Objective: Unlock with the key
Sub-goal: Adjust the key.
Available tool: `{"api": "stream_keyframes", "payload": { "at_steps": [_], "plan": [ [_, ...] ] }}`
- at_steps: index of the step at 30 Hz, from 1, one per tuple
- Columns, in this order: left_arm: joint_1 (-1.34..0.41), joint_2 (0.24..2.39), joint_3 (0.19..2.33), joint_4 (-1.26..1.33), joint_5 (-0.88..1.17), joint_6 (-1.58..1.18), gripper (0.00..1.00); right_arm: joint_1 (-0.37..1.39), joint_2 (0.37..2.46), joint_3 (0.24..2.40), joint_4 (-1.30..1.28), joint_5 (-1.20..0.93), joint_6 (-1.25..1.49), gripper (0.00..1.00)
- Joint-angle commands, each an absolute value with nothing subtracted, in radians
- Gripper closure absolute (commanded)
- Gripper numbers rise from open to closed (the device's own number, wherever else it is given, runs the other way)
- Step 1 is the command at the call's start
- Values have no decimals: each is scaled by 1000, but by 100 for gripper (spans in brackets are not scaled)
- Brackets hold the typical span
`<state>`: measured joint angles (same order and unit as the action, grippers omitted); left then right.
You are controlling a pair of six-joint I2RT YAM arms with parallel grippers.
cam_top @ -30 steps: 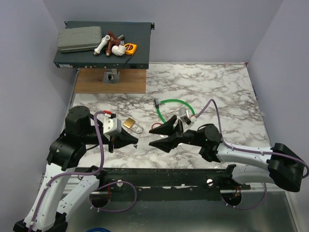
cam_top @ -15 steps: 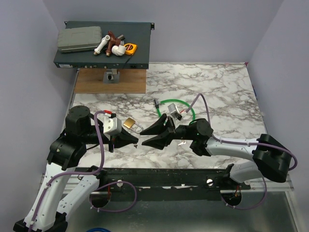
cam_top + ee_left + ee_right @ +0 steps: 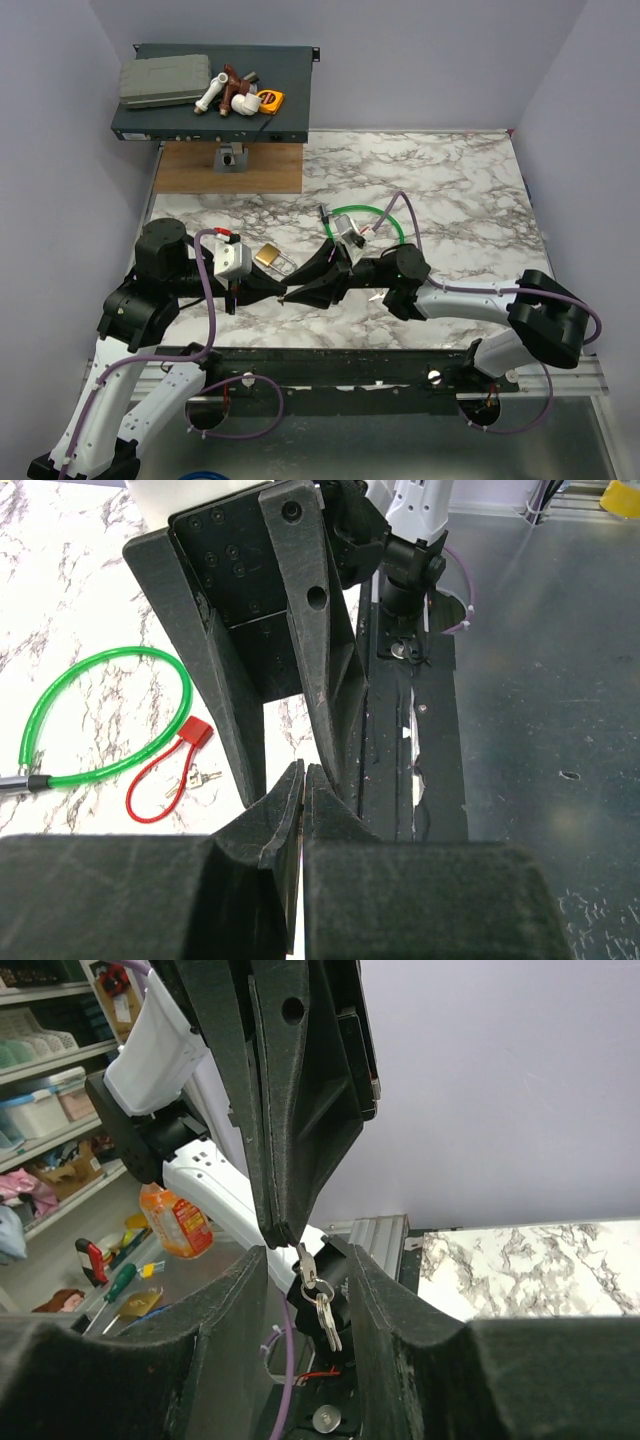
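My left gripper (image 3: 282, 292) is shut on the key (image 3: 306, 1263), a small silvery key that hangs from its fingertips (image 3: 281, 1228). A ring with a second key (image 3: 326, 1322) dangles below it. My right gripper (image 3: 305, 1260) faces the left one tip to tip, its jaws apart on either side of the hanging key and not touching it. In the left wrist view the left gripper (image 3: 303, 771) is pressed shut, with the right gripper's fingers (image 3: 322, 650) just beyond. The brass padlock (image 3: 268, 256) lies on the marble just behind the left gripper.
A green cable loop (image 3: 372, 212) lies behind the right gripper, and a red loop with small keys (image 3: 163, 777) lies beside it. A wooden board (image 3: 235, 167) and a dark shelf unit (image 3: 290, 95) with odd parts sit at the back left.
My right arm has moved left until its jaws straddle the left gripper's tip and the key, and the jaws have narrowed. The left arm has stayed put.
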<state>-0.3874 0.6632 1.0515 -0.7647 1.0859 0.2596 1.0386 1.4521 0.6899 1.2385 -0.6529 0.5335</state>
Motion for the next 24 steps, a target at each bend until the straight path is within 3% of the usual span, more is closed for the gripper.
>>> {"api": "stream_keyframes", "payload": {
  "at_steps": [1,13,21,24],
  "plan": [
    [-391,664,1054,-753,1105,252,100,1055,1480,730,1264,-684,538,61],
    [-390,665,1063,-753,1103,250,100,1058,1499,742,1247,-680,543,73],
    [-391,667,1064,-743,1102,243,100,1066,1510,756,1239,-687,547,76],
    [-392,666,1064,-741,1101,241,100,1068,1516,759,1240,-686,548,85]
  ]
}}
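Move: The key hangs from the left hand's shut fingertips, about 1 cm to the right of that hand and 1 cm below it. From the right hand, whose open fingers already stand around it, the key is level fore and aft, some 1 cm to the left and 1 cm down. On the table about 27 cm below the right hand, the brass padlock lies roughly 18 cm ahead and 7 cm left, the red cable loop about 15 cm ahead and 7 cm right. The right hand eases left about 1 cm, sinking and drawing back about half a centimetre each, to bring its fingertips right up to the left fingertips, while its fingers close from less than half open to about a fifth on either side of the hanging key. The left hand stays in place with its fingers shut and keeps its pinch on the key's top, and the right wrist hardly turns; whether the right pads already grip the metal can't be seen for certain. ##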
